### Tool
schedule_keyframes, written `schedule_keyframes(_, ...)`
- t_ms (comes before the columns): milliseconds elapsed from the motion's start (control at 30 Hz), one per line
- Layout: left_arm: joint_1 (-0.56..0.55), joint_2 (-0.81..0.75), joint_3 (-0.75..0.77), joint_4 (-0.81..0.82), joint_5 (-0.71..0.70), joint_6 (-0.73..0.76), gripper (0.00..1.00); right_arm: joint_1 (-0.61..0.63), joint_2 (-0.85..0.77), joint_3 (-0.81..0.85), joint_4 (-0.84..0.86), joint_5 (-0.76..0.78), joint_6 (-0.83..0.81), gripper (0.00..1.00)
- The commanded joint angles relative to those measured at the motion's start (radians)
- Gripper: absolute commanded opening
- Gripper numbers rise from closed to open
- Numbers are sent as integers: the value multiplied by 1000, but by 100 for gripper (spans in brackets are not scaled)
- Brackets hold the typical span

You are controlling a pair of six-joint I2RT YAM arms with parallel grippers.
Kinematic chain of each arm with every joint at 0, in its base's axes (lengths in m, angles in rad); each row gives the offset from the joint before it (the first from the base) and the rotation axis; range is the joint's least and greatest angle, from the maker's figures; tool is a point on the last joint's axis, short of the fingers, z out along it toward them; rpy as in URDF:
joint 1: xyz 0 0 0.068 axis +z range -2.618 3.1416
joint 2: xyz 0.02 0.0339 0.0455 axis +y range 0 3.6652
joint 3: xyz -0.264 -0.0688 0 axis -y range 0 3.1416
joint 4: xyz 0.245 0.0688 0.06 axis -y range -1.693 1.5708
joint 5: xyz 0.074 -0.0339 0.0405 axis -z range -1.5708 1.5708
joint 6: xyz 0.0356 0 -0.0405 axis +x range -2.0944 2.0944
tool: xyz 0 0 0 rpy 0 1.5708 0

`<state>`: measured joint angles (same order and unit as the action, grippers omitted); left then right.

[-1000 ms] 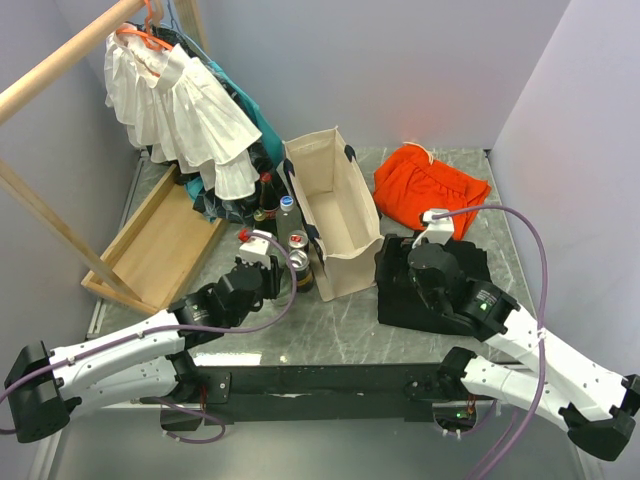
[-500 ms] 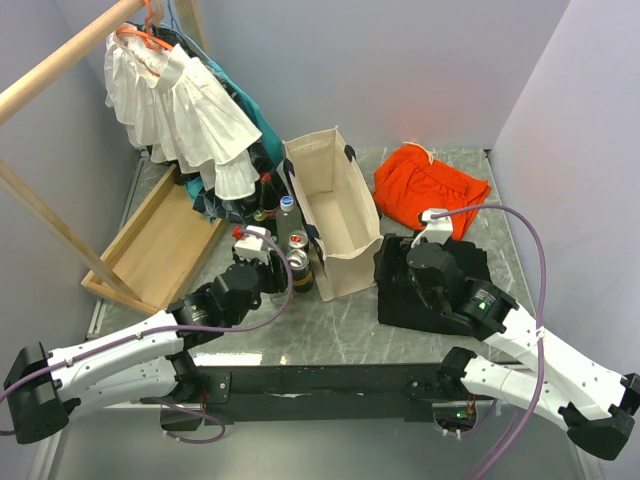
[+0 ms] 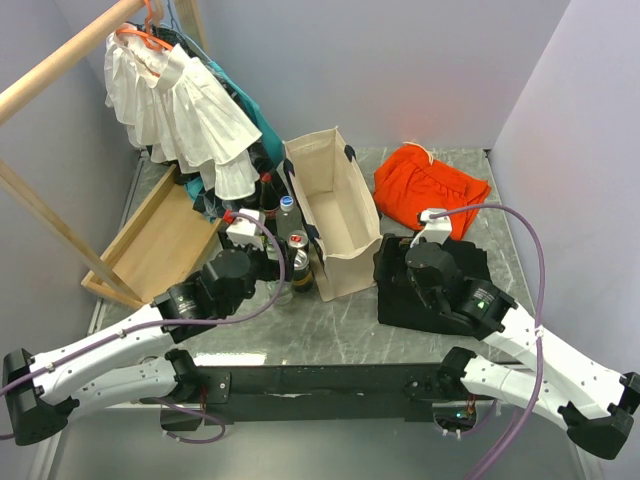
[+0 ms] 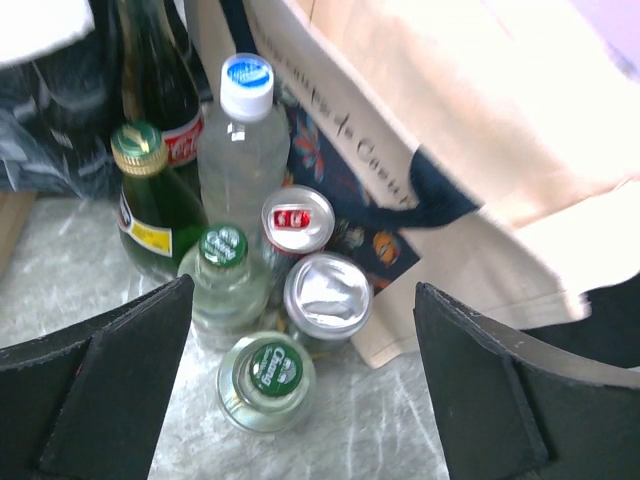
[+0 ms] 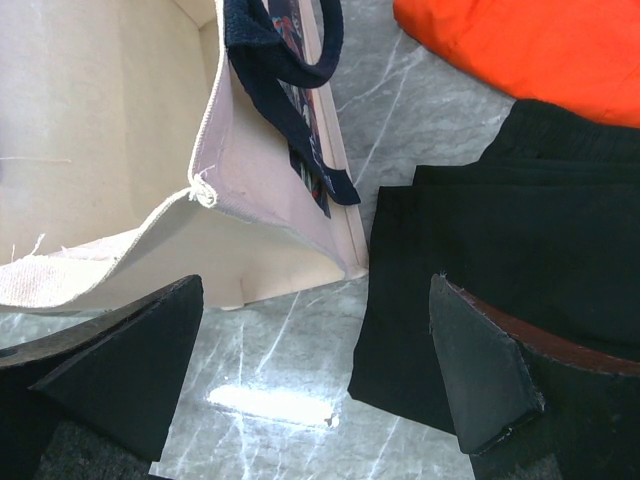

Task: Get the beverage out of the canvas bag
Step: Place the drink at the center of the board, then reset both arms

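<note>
The beige canvas bag [image 3: 335, 215] stands open mid-table, and I see nothing inside it from above. Several beverages stand grouped on the table at its left side: a silver can [image 4: 327, 297], a red-topped can [image 4: 298, 222], two green-capped clear bottles [image 4: 267, 378], a water bottle [image 4: 243, 130] and a green bottle [image 4: 145, 200]. My left gripper [image 4: 304, 285] hangs open over this group, holding nothing. My right gripper [image 5: 316, 280] is open above the table between the bag's corner [image 5: 110, 150] and a black cloth [image 5: 500, 250].
An orange cloth bundle [image 3: 430, 185] lies at the back right, with the folded black cloth [image 3: 435, 280] in front of it. A wooden rack with hanging clothes [image 3: 180, 100] and a wooden tray [image 3: 165, 245] fill the left side. The bag's dark strap [image 5: 290, 110] dangles outside.
My left gripper has gone from partly closed to wide open beside the bag and has risen, leaving the drinks standing. The right arm has hardly moved.
</note>
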<state>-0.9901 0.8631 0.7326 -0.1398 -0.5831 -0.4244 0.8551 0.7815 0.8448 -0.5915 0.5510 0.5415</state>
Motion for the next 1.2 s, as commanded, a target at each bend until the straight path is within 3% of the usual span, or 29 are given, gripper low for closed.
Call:
schedule_keyframes(0, -2, -3, 103, -60, -14, 38, 96, 7, -13, 13, 25, 9, 0, 100)
schedule_keyframes(533, -4, 13, 252, -115, 94, 111, 96, 5, -22, 31, -2, 53, -26, 100)
schedule_keyframes(967, 13, 27, 393, -152, 198, 183, 96, 5, -90, 40, -57, 213, -133, 100)
schedule_keyframes(1167, 195, 71, 421, -169, 482, 214, 96, 1, -105, 48, -74, 234, -140, 100)
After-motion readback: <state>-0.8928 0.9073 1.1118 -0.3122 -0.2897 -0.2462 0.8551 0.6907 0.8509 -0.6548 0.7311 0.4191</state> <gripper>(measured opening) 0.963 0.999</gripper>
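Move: The drink, a clear green-capped bottle already standing free, is directly under the left hand's open fingers, its middle about 8 cm down. The silver-topped can stands 4 cm ahead and 6 cm to the right of it, the other green-capped bottle some 7 cm straight ahead of it. The canvas bag's middle lies about 13 cm ahead and 14 cm right of the left hand. From the right hand, the drink is roughly 26 cm left and nearly level fore-and-aft. Away from the drink it has already released, the left hand climbs almost straight up by about 12 cm, its fingers staying wide open, while it swings some 15 degrees clockwise and tips slightly upward. Later the empty right hand slides about 5 cm to the right, away from the bag, rising a little and rolling and turning gently, fingers open. ##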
